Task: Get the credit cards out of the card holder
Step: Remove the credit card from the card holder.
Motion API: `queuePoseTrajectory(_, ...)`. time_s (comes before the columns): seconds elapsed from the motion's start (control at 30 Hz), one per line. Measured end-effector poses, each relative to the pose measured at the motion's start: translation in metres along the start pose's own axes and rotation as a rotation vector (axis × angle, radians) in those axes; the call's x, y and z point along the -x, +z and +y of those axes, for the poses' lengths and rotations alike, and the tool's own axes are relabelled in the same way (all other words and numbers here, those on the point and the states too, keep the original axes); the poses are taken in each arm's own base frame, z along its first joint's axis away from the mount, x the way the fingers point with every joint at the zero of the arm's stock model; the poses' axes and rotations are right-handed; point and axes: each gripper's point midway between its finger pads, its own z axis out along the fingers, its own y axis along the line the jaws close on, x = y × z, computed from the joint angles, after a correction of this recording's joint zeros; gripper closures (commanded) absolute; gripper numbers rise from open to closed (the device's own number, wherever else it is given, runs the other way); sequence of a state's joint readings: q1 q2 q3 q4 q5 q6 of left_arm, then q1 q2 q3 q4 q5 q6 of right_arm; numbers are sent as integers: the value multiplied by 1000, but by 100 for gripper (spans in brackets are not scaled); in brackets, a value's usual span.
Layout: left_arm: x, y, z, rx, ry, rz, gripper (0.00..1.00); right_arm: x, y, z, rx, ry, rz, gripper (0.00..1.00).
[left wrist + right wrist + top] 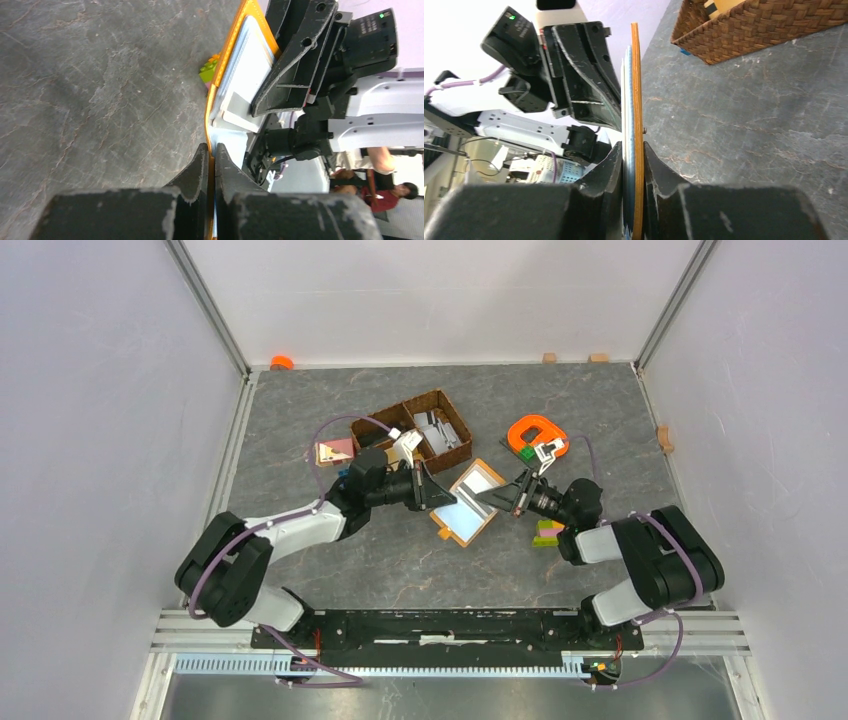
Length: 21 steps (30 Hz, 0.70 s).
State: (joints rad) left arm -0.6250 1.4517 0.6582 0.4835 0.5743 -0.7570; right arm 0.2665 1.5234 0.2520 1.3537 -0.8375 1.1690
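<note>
The card holder [468, 504] is open in the air above mid-table, mustard-orange outside with a white panel and a light blue panel inside. It is held from both sides. My left gripper [446, 498] is shut on its left edge; in the left wrist view the fingers [212, 156] pinch the orange rim, with the card holder [239, 65] running away from them. My right gripper [488, 498] is shut on the opposite edge [634, 165], clamping the orange cover [636, 75] together with thin blue-white layers. I cannot tell the credit cards apart from the inner panels.
A brown wicker basket [420, 428] with grey items stands behind the left arm, a small card-like piece [333, 451] to its left. An orange plastic ring [535, 432] lies at the back right. Green and pink bricks [547, 534] sit by the right wrist.
</note>
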Motion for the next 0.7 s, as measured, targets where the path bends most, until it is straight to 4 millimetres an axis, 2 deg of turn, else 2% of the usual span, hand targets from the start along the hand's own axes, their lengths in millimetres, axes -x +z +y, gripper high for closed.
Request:
queuePoseTrajectory(0.1, 2, -3, 3, 59, 28, -5, 98, 0, 0, -5, -40, -52, 16, 75)
queuePoseTrajectory(0.23, 1, -8, 16, 139, 50, -5, 98, 13, 1, -12, -115, -165, 11, 66)
queuePoseTrajectory(0.4, -8, -12, 33, 219, 80, 29, 98, 26, -3, -6, -158, -301, -7, 59)
queuePoseTrajectory(0.57, -10, -13, 31, 218, 146, 40, 98, 29, 0, -2, -161, -354, 29, 51)
queuePoseTrajectory(0.63, -9, -15, 27, 207, 171, 33, 98, 29, -1, -5, -190, -370, 36, 44)
queuePoseTrajectory(0.7, -7, -18, 20, 193, 200, 21, 98, 33, -4, -8, -238, -393, 24, 20)
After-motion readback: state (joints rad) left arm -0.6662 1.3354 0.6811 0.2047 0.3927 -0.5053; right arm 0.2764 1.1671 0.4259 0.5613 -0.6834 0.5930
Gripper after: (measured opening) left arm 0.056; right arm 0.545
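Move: The credit card sits in the open card holder pinched between both hands: about 3 cm left and 1 cm ahead of the right hand, roughly level, and some 3 cm right and 1 cm ahead of the left. From the right hand, the wicker basket is about 14 cm ahead, 15 cm left and 8 cm lower; the toy bricks are about 8 cm back, 15 cm right and 10 cm lower. Right fingers release the card holder, easing 3 cm forward and dipping, while left, still pinching, draws it leftward. ##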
